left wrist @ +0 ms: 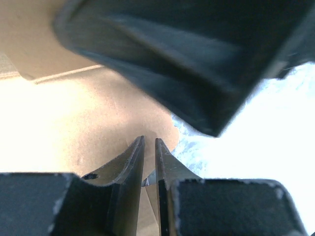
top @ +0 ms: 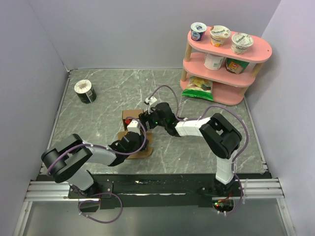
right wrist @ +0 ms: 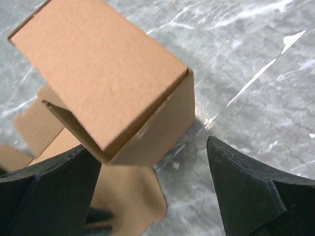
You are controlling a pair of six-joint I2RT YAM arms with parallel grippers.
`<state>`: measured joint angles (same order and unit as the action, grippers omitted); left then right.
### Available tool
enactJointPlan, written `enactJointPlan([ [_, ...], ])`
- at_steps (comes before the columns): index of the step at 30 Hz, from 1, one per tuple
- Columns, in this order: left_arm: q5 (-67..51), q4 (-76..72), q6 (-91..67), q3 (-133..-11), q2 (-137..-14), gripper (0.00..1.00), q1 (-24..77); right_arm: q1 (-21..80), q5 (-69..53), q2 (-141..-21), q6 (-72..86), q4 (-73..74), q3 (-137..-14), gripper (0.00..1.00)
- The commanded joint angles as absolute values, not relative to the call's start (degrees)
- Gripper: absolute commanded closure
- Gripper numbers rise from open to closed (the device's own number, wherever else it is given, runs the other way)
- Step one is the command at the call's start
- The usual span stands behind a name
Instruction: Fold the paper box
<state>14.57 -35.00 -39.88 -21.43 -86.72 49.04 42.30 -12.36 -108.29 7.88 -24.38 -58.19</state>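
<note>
The paper box [top: 129,114] is plain brown cardboard, partly set up as a cuboid, with flat flaps [top: 142,149] spread on the table toward the arms. In the right wrist view the raised box body [right wrist: 108,73] tilts above a rounded flap [right wrist: 133,196]. My right gripper [right wrist: 152,147] is open wide, its fingers on either side of the box's lower corner without gripping it. My left gripper [left wrist: 150,140] is shut on a thin edge of the box's flap [left wrist: 74,123]. The right gripper's dark finger [left wrist: 187,59] looms just above it. Both grippers meet at the box [top: 140,130].
A round black-and-white tub [top: 85,91] stands at the far left. At the far right, a pink three-tier shelf [top: 256,46] carries yogurt cups, and a snack bag [top: 199,86] lies at its foot. Grey walls close in the marbled table [top: 197,147].
</note>
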Motion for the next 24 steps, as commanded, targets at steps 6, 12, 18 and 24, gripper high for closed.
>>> enactJointPlan([
  [6, 11.51, -33.66, -39.11, -19.69, -85.52, 0.78, 49.31, 46.14, 1.74, -112.15, 8.52, -31.90, -59.59, 0.17],
  [12, 11.69, -33.05, -38.85, -19.34, -84.11, 0.77, 49.31, 46.32, 5.53, -112.15, 10.54, -33.31, -57.92, 0.40],
  [18, 12.30, -30.24, -38.23, -20.39, -81.57, 0.72, 49.31, 46.32, 5.10, -112.94, 11.42, -32.70, -58.80, 0.67],
  [24, 14.50, -23.74, -36.74, -22.76, -75.52, 0.41, 49.22, 46.23, 6.24, -112.41, 11.95, -30.86, -58.80, 0.78],
])
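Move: The folded box stands beside the right hand's open fingers. Its near right corner, where the right wall ends, is about 2 cm ahead, level left-right and 2 cm below, with the box's middle about 2 cm ahead, 6 to the left and 3 below. From the left hand, whose nearly shut fingers are low at the flat front panel's right edge, that panel's middle is level ahead, 5 cm left and 1 below. The box's middle is 11 cm ahead, 6 left and 1 above. The right fingers close from wide open onto the box's right wall at its near corner, pinching it, one finger inside the open front and one outside. They get there by sinking about 2 cm and easing nearly as far forward, with an early nudge left taken mostly back, while the hand turns some 15 degrees clockwise. The left hand draws back about 1 cm, then rises 1.5 cm, opening its fingers to about half and coming off the flat front panel. ##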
